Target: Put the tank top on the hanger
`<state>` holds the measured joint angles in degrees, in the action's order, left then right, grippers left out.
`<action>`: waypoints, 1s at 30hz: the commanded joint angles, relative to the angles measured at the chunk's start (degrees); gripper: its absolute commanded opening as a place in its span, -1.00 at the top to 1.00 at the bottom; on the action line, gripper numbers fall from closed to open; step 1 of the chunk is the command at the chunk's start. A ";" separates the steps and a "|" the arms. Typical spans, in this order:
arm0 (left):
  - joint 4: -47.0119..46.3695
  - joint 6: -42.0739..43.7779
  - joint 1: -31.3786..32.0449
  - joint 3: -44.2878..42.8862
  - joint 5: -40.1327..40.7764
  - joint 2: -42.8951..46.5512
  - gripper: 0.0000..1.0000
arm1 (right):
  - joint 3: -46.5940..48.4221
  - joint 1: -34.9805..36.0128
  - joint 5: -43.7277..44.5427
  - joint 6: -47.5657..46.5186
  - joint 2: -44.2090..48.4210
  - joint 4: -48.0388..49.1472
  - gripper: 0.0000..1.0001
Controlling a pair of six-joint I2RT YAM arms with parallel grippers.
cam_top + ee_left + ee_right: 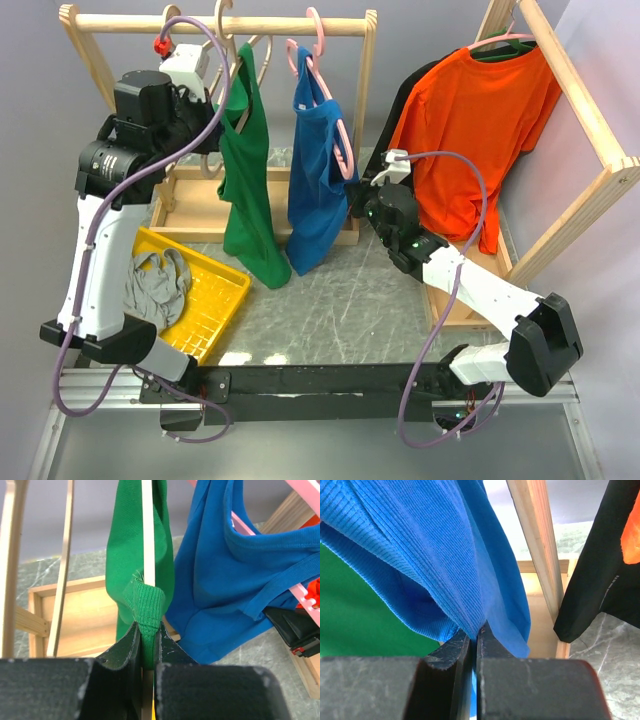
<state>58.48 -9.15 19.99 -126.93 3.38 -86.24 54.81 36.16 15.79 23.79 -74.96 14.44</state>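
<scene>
The green tank top (246,180) hangs from the left wooden rack, draped along the thin pale hanger (148,540), whose bar runs up through the cloth. My left gripper (146,630) is raised at the top's shoulder and is shut on its ribbed green strap (148,605), with the hanger bar passing between the jaws below the strap. My right gripper (476,630) is shut on the edge of the blue tank top (315,190) at its right side, next to the green one. The green cloth (365,615) shows behind the blue in the right wrist view.
The blue top hangs on a pink hanger (322,60) from the rack's rail (130,22). Spare wooden hangers (64,555) hang at the left. A yellow tray (225,290) holds a grey garment (158,285). A second rack (590,130) at the right carries an orange shirt (480,130) and a black garment (600,565).
</scene>
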 commanded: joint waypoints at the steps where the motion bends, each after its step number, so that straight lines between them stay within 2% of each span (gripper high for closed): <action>1: -9.08 -1.57 -1.00 2.73 -2.85 1.15 0.98 | -0.40 -0.39 -0.06 0.55 2.45 1.21 1.00; 3: -11.09 -2.10 -1.27 6.41 -3.73 2.47 0.98 | -0.58 -0.39 -0.15 0.64 2.45 1.21 1.00; 12: -13.74 -3.42 -2.50 11.61 -5.05 3.88 0.98 | -0.93 -0.30 -2.17 1.43 3.68 0.94 1.00; 14: -14.18 -3.77 -2.50 11.71 -5.05 4.15 0.89 | -0.67 -0.30 -2.43 1.52 4.20 0.68 0.97; 15: -14.27 -3.77 -2.50 11.62 -4.96 4.41 0.79 | -0.58 -0.30 -3.22 1.61 4.38 0.33 0.95; 16: -14.36 -3.86 -2.50 11.62 -4.78 4.58 0.58 | -0.32 -0.39 -3.48 1.70 4.47 0.07 0.89; 18: -14.79 -4.12 -2.50 11.45 -4.96 5.37 0.48 | 0.12 -0.39 -4.36 1.70 4.99 -0.63 0.78; 19: -15.14 -4.21 -2.50 11.53 -5.31 5.73 0.25 | 0.39 -0.39 -5.06 1.87 5.08 -0.81 0.66; 20: -15.67 -4.56 -2.50 11.62 -5.31 6.08 0.09 | 0.74 -0.39 -5.42 1.87 5.61 -0.99 0.59; 21: -15.94 -4.65 -2.50 11.80 -5.22 6.95 0.04 | 0.83 -0.39 -5.77 1.96 5.87 -1.42 0.52; 24: -17.60 -5.26 -2.50 13.20 -5.66 9.15 -0.38 | 1.18 -0.30 -7.17 2.22 7.37 -2.04 0.24; 25: -18.22 -5.53 -2.50 13.90 -5.66 9.85 -0.62 | 1.18 -0.30 -7.87 2.40 8.24 -2.13 0.17; 27: -19.80 -6.06 -2.41 16.18 -6.63 12.14 -0.79 | 1.27 -0.39 -8.58 2.66 8.95 -2.65 0.01; 28: -20.15 -6.41 -2.50 16.80 -6.72 12.84 -0.98 | 1.27 -0.39 -9.28 2.75 9.65 -2.75 -0.02; 30: -20.86 -7.02 -2.50 18.12 -7.51 14.86 -0.99 | 1.18 -0.39 -9.90 3.01 10.53 -3.27 -0.12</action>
<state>42.57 -14.74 17.65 -110.56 -1.91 -75.37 54.00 36.10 8.23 26.22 -67.55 11.25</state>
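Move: Ahead of the left hand, which still grips the near lower end of the tan hanger with the green tank top on it, the rack's rod lies about 15 cm farther out and 11 cm higher. An empty tan hanger hangs some 7 cm to the left and 9 cm ahead; the pink hanger's hook is about 14 cm right of and level with the place aimed at. The right hand keeps a pinch on the blue tank top, whose middle lies about 6 cm left and 3 cm ahead. Lowering the green tank top's hanger about 3 cm while easing it some 2.5 cm forward, the left hand sets the hook over the rod, pauses, opens wide, and lifts off up and back about 5 cm, tipping its fingers up and rolling slightly. Around the same time the right hand lets go of the blue tank top, opening halfway and backing off about 3 cm and rising as much. ##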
